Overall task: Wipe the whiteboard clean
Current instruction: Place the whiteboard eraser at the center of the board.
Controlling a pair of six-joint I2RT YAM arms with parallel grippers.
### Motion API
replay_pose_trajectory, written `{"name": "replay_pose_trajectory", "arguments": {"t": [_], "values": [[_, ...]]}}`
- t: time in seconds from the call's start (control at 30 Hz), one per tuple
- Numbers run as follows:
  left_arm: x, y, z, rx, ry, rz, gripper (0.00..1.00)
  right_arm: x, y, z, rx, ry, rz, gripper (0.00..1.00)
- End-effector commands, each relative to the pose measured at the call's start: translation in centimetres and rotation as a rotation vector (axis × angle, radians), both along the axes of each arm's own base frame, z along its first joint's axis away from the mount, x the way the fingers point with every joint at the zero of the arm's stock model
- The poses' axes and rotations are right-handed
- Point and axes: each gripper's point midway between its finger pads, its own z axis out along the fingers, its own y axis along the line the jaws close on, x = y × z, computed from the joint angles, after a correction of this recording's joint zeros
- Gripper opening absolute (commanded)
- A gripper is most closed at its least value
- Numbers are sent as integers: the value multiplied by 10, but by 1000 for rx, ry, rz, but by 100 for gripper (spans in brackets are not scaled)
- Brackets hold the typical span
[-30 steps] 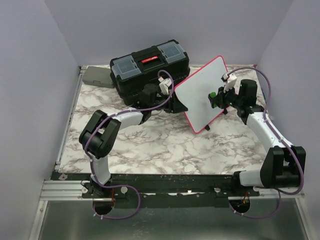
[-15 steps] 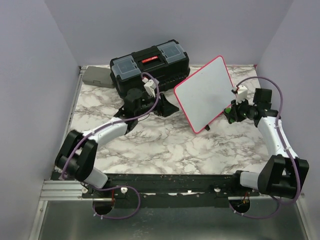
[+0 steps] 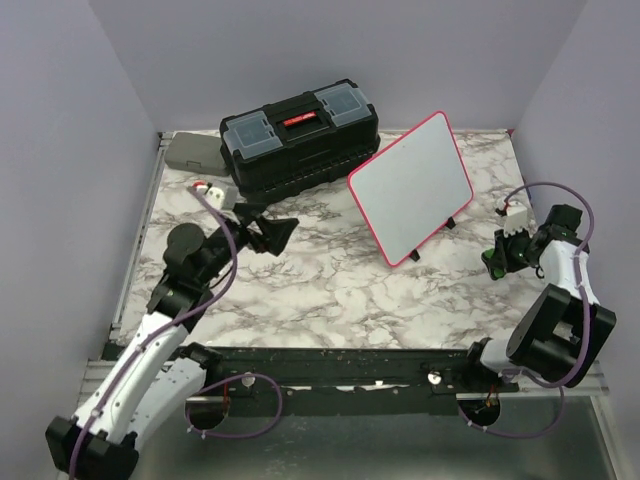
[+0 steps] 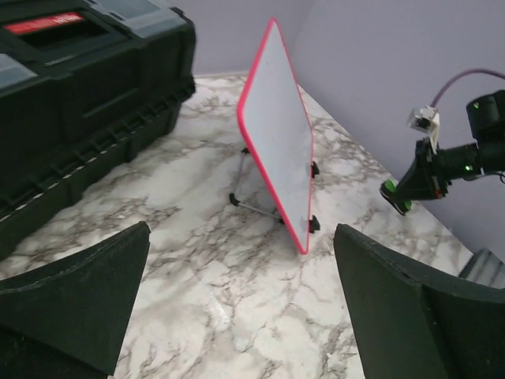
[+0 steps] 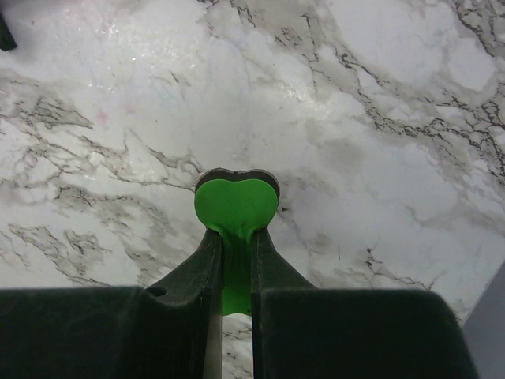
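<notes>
The whiteboard [image 3: 412,188], white with a pink-red frame and small black feet, stands tilted on the marble table; its face shows no writing. In the left wrist view the whiteboard [image 4: 276,126] appears at a slant ahead. My left gripper [image 3: 265,232] hangs open and empty well to the board's left, its fingers [image 4: 87,300] spread wide. My right gripper [image 3: 493,262] is off the board's right side, low over the table, shut on a green heart-shaped eraser [image 5: 237,207]. That eraser [image 4: 392,197] also shows in the left wrist view.
A black toolbox [image 3: 298,135] with a red label stands behind the board at the back left. A flat grey box [image 3: 195,152] lies at the back left corner. Purple walls close in the table on three sides.
My left gripper let go at the board's left edge, opened wide and pulled back left. My right gripper left the board's face and swung right and down with the eraser.
</notes>
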Motion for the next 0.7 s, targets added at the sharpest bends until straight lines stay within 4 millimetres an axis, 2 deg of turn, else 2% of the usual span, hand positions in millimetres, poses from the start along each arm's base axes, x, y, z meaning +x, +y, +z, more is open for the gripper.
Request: {"name": "replay_pose_trajectory", "arguments": {"t": [0.0, 0.1, 0.17, 0.2, 0.3, 0.4, 0.47, 0.53, 0.57, 0.67], "values": [[-12, 46, -27, 83, 72, 137, 98, -3, 5, -11, 23, 3, 37, 2], [-21, 57, -33, 96, 88, 155, 99, 2, 4, -10, 32, -18, 14, 4], [-25, 60, -39, 101, 108, 161, 99, 3, 5, -10, 44, -20, 5, 12], [-26, 61, -41, 100, 118, 164, 98, 3, 6, -10, 49, -18, 3, 19], [-32, 63, -42, 84, 134, 169, 99, 3, 6, -7, 49, -26, -2, 53], [-37, 65, -38, 65, 139, 173, 98, 4, 5, 5, 37, -52, -17, 71], [-40, 64, -31, 50, 140, 167, 99, 7, 4, 23, 29, -95, -35, 80], [-44, 64, -25, 39, 137, 161, 98, 10, 6, 43, 34, -136, -42, 84], [-46, 64, -21, 36, 134, 157, 98, 11, 7, 53, 46, -153, -55, 99], [-51, 67, -11, 31, 124, 165, 99, 21, 8, 88, 109, -209, -161, 100]]}}
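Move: The right hand still holds the green eraser around its middle, right over its spot on the marble table, some 3 cm below the hand point. The whiteboard's middle is about 15 cm ahead, 23 cm to the left and 9 cm higher; its nearer black foot is about 2 cm ahead and 23 cm left, the farther one 13 cm ahead and 12 cm left. From the left hand, that spot is roughly 65 cm to the right, about level in reach and 25 cm lower. Lets go of the eraser on the bare table beside the whiteboard: the right hand first settles it about 1 cm lower and holds there while the fingers open wide from their grip, then rises clear straight up by roughly 4 cm. Meanwhile the empty left hand, already open, draws off to its left about 6 cm and back 4 cm, sinking some 3 cm late on. ##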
